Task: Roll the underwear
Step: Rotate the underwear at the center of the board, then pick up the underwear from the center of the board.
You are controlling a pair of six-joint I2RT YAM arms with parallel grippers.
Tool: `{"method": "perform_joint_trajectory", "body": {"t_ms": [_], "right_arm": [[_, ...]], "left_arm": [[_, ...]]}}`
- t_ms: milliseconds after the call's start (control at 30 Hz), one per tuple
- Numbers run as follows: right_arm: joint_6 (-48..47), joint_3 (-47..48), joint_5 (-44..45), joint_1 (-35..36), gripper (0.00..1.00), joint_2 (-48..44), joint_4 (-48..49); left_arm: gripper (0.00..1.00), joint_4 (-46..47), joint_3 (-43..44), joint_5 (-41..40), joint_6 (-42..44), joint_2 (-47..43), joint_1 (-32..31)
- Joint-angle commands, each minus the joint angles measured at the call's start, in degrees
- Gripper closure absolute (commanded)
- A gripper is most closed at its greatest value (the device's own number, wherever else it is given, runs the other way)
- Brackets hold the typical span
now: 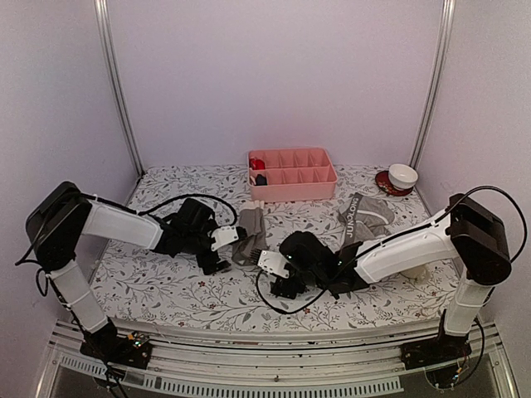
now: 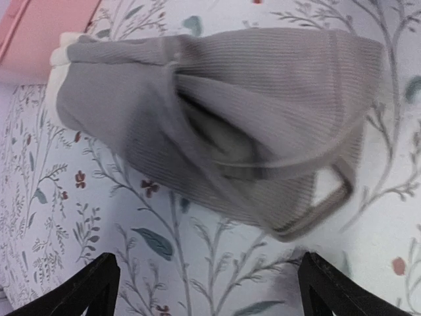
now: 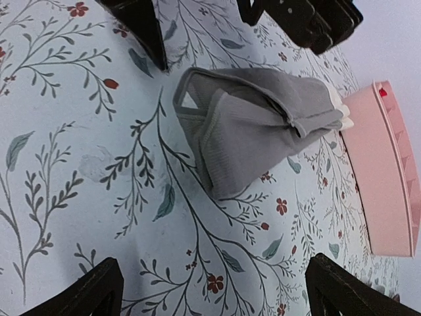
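Observation:
Grey briefs [image 1: 249, 236] with a pale waistband lie folded and bunched on the flowered table cover, left of centre. In the left wrist view the briefs [image 2: 217, 125] fill the upper half, just beyond my open left gripper [image 2: 209, 293], which holds nothing. My left gripper [image 1: 224, 251] sits right beside the briefs' left edge. My right gripper [image 1: 272, 275] stands open and empty to the briefs' near right. In the right wrist view the briefs [image 3: 256, 131] lie ahead of the right gripper [image 3: 210, 296], apart from it. Grey boxer-briefs [image 1: 362, 215] with a dark lettered waistband lie crumpled at the right.
A pink divided tray [image 1: 292, 174] stands at the back centre with small red and dark items in its left end; the tray [image 3: 388, 171] also shows in the right wrist view. A white bowl [image 1: 403, 176] on a red saucer sits at the back right. Cables trail from both arms.

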Motion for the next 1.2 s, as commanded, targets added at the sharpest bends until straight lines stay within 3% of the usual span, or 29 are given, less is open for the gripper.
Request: {"method": "perform_joint_trajectory", "body": {"t_ms": [0,200,367,533,733,1000,1167], "right_arm": [[-11.4,-0.1,-4.5,0.7,0.00,1.0,7.6],[-20.0,4.1,-3.6,0.6,0.14,7.6,6.9],[-23.4,7.8,-2.8,0.2,0.15,12.9,6.8],[-24.7,12.4,-1.9,-1.2,0.24,18.1,5.0],[-21.1,20.1,-5.7,-3.2,0.44,23.0,-2.1],[-12.8,27.9,-13.1,-5.8,0.96,26.2,-13.4],[-6.4,33.2,-27.6,-6.3,0.98,25.5,-21.9]], "left_arm": [[0.02,-4.1,-4.7,8.3,1.6,-6.4,-2.1],[0.01,-0.6,-7.8,10.1,2.0,-12.8,-0.6],[0.02,2.3,-11.6,11.2,4.2,-14.9,-0.1],[0.02,5.0,-14.8,13.9,5.2,-17.2,2.2],[0.02,6.5,-16.4,20.4,4.6,-21.6,7.5],[0.02,8.0,-19.4,24.5,7.0,-24.7,8.6],[0.02,13.0,-24.1,24.7,12.4,-27.3,8.6]]}}
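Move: The underwear lies lengthwise, its middle roughly 16 cm ahead of the right hand, 10 cm to its left and 6 cm lower; its open near end is closer, only some 6 cm ahead. The pink box stands about 35 cm ahead of that hand and 2 cm right; the lettered cloth is 20 cm ahead and 23 cm right. From the left hand, the underwear's middle is about 9 cm ahead, 9 cm right and slightly below. The underwear's near end is the target: the right hand swings left about 8 cm, then also forward, sinking about 5 cm as it turns some 15 degrees counter-clockwise. Its wide-open fingers shut and pinch the loose edge there. The left hand, still wide open, backs away towards its base, rising in steps and rolling its left side down. ##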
